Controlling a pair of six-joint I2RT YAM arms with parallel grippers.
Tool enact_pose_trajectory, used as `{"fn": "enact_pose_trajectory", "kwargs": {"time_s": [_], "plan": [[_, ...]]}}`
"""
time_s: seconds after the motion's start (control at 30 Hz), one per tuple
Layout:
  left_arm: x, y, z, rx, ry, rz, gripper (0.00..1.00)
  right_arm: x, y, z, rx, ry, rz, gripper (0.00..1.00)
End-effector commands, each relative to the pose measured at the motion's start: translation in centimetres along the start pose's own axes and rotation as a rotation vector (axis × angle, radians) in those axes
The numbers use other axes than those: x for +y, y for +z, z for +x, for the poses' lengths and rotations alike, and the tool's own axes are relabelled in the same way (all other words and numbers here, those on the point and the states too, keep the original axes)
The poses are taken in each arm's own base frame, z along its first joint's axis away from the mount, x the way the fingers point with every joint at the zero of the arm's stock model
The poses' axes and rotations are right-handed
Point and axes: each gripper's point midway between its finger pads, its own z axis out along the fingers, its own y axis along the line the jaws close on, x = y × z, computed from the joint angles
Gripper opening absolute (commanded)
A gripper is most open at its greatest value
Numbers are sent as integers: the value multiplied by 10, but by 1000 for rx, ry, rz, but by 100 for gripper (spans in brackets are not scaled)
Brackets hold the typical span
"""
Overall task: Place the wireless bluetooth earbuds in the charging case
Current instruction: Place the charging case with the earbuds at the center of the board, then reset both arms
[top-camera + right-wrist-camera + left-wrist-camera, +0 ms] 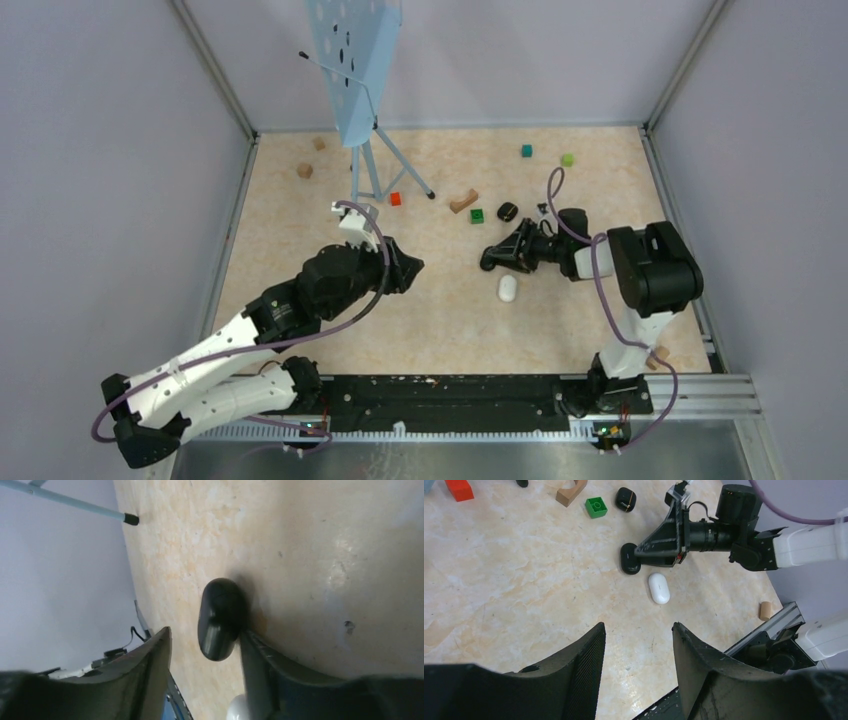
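Observation:
A closed, glossy black oval charging case lies on the table at the tips of my right gripper. It rests against one finger, with a gap to the other, so this gripper is open. A white pill-shaped case lies just beside it, nearer the arm bases. A second black rounded case sits farther back by a green block. My left gripper hovers open and empty to the left of both cases. The earbuds do not show clearly; dark specks by the right wrist are too small to tell.
A blue stand rises at the back, its legs reaching the table near a red block. A wooden arch, a teal cube, a light green cube and wooden blocks lie scattered at the back. Another wooden piece sits by the right base.

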Motion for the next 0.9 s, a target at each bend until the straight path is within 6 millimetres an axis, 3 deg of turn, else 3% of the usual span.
{"fn": "enact_pose_trajectory", "kwargs": {"time_s": [0.0, 0.13, 0.23, 0.3, 0.37, 0.47, 0.57, 0.67, 0.87], "plan": [[-7, 3, -11, -28, 13, 19, 57, 24, -15, -23, -89, -106, 6, 82], [-8, 4, -15, -36, 21, 14, 57, 23, -42, -41, -144, -164, 228, 87], [-5, 3, -19, -55, 34, -3, 59, 24, -81, -55, -236, -182, 443, 88], [0, 2, -24, -79, 44, -23, 64, 30, -121, -68, -353, -212, 597, 88], [7, -1, -28, -100, 52, -60, 82, 30, -166, -78, -476, -225, 769, 88], [30, -4, -33, -145, 16, -177, 98, 29, -227, -78, -627, -234, 975, 89], [45, -7, -30, -153, -17, -253, 99, 26, -271, -67, -736, -218, 1103, 89], [51, -8, -23, -122, 13, -272, 99, 23, -293, -52, -805, -185, 1136, 89], [73, -19, -14, -124, -21, -367, 99, 24, -310, -36, -918, -140, 1087, 89]]}}
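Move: The charging case sits at the right hand's fingertips, about 1 cm to the left of the hand point and 1 cm below it, neither ahead nor back. The white case lies some 7 cm back and 3 cm right of the hand. The other black case is about 10 cm ahead and 3 cm right, the green block about 9 cm ahead and 4 cm left. From the left hand, the charging case is roughly 12 cm ahead, 13 cm right and 24 cm below. Up first, the right hand spreads its already loosening fingers wide and comes free of the charging case, then swings away to the right, ending about 23 cm right, 16 cm higher and 8 cm back, the wrist turning clockwise as the fingers tip downward. The left hand opens fully too, drifting about 5 cm left, slightly forward and down, turning a little counter-clockwise. ##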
